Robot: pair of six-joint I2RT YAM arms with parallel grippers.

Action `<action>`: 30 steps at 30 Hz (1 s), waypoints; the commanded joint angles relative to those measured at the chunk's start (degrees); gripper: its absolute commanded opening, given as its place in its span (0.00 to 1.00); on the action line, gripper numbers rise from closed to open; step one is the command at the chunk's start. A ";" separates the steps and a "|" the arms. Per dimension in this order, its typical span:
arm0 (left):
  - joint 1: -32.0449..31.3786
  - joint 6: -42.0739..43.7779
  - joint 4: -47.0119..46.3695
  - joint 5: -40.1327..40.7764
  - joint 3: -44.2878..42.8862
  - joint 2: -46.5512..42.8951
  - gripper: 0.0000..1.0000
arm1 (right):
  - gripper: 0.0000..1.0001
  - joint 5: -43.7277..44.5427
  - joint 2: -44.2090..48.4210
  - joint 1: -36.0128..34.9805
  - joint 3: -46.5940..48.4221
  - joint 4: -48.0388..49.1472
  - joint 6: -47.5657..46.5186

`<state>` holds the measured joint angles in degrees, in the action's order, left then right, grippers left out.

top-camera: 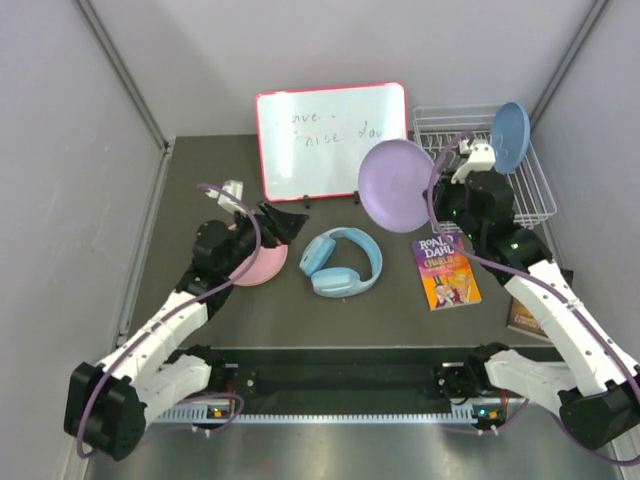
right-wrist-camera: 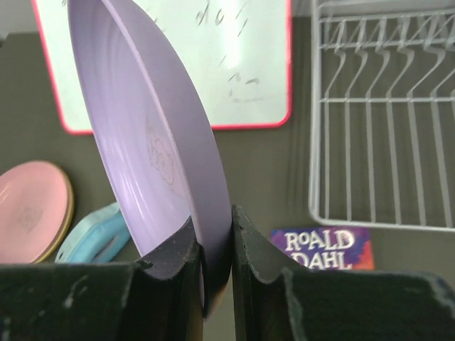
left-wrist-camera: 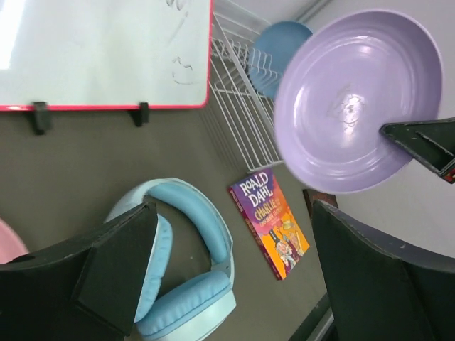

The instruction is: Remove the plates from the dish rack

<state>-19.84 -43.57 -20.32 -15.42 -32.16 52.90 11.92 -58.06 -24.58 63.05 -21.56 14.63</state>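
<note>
My right gripper [top-camera: 434, 196] is shut on the rim of the lavender plate [top-camera: 397, 185] and holds it on edge in the air, left of the white wire dish rack [top-camera: 535, 195]. The right wrist view shows the fingers [right-wrist-camera: 256, 249] pinching this plate [right-wrist-camera: 153, 135]. A light blue plate [top-camera: 510, 137] stands upright in the rack's far end. A pink plate [top-camera: 262, 265] lies on the table at the left, with a tan-orange rim [right-wrist-camera: 62, 226] showing under it. My left gripper [top-camera: 285, 222] is open and empty just right of the pink plate.
A red-framed whiteboard [top-camera: 330, 140] stands at the back. Light blue headphones [top-camera: 342, 262] lie mid-table. A Roald Dahl book [top-camera: 446, 272] lies in front of the rack, with a brown object [top-camera: 525, 315] to its right. Grey walls close in on both sides.
</note>
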 commanded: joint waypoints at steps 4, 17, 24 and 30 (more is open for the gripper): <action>-11.27 1.74 -9.38 8.47 -4.40 8.70 0.92 | 0.00 -9.89 3.04 -2.84 -6.00 6.09 9.26; -15.58 2.88 -15.63 13.66 -6.24 17.58 0.84 | 0.00 -18.51 3.13 -6.18 -11.63 13.91 15.86; -16.20 2.61 -20.02 14.19 -4.58 19.69 0.17 | 0.01 -22.91 2.96 -6.18 -14.27 17.43 18.32; -16.29 5.50 -13.02 21.73 -2.73 14.08 0.00 | 0.56 -18.71 1.81 -6.10 -11.03 12.37 14.04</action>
<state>-35.59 -41.89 -35.88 -1.54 -35.75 72.01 -5.93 -56.71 -29.45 47.68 -9.41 31.77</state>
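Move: About 24 cm to the right of the empty, open left hand, 9 cm farther out and slightly higher, is the middle of the purple plate. The right hand grips its right rim, and the left gripper it is bound for lies some 31 cm left of the right hand, 4 cm back and 6 cm lower. The headphones lie about 14 cm right, 5 cm back and 20 cm below the left hand, and the pink plate 11 cm left, 2 cm back, as low. Bringing the purple plate across above the headphones, the right hand goes left about 9 cm, sinks some 6 cm and draws back a little, its wrist swinging roughly 25 degrees, mostly counter-clockwise with its left side rising. The left hand reaches right about 8 cm to meet it, slightly down and forward, and shuts its fingers on the plate's near-left rim; only then do the right fingers start to open. ##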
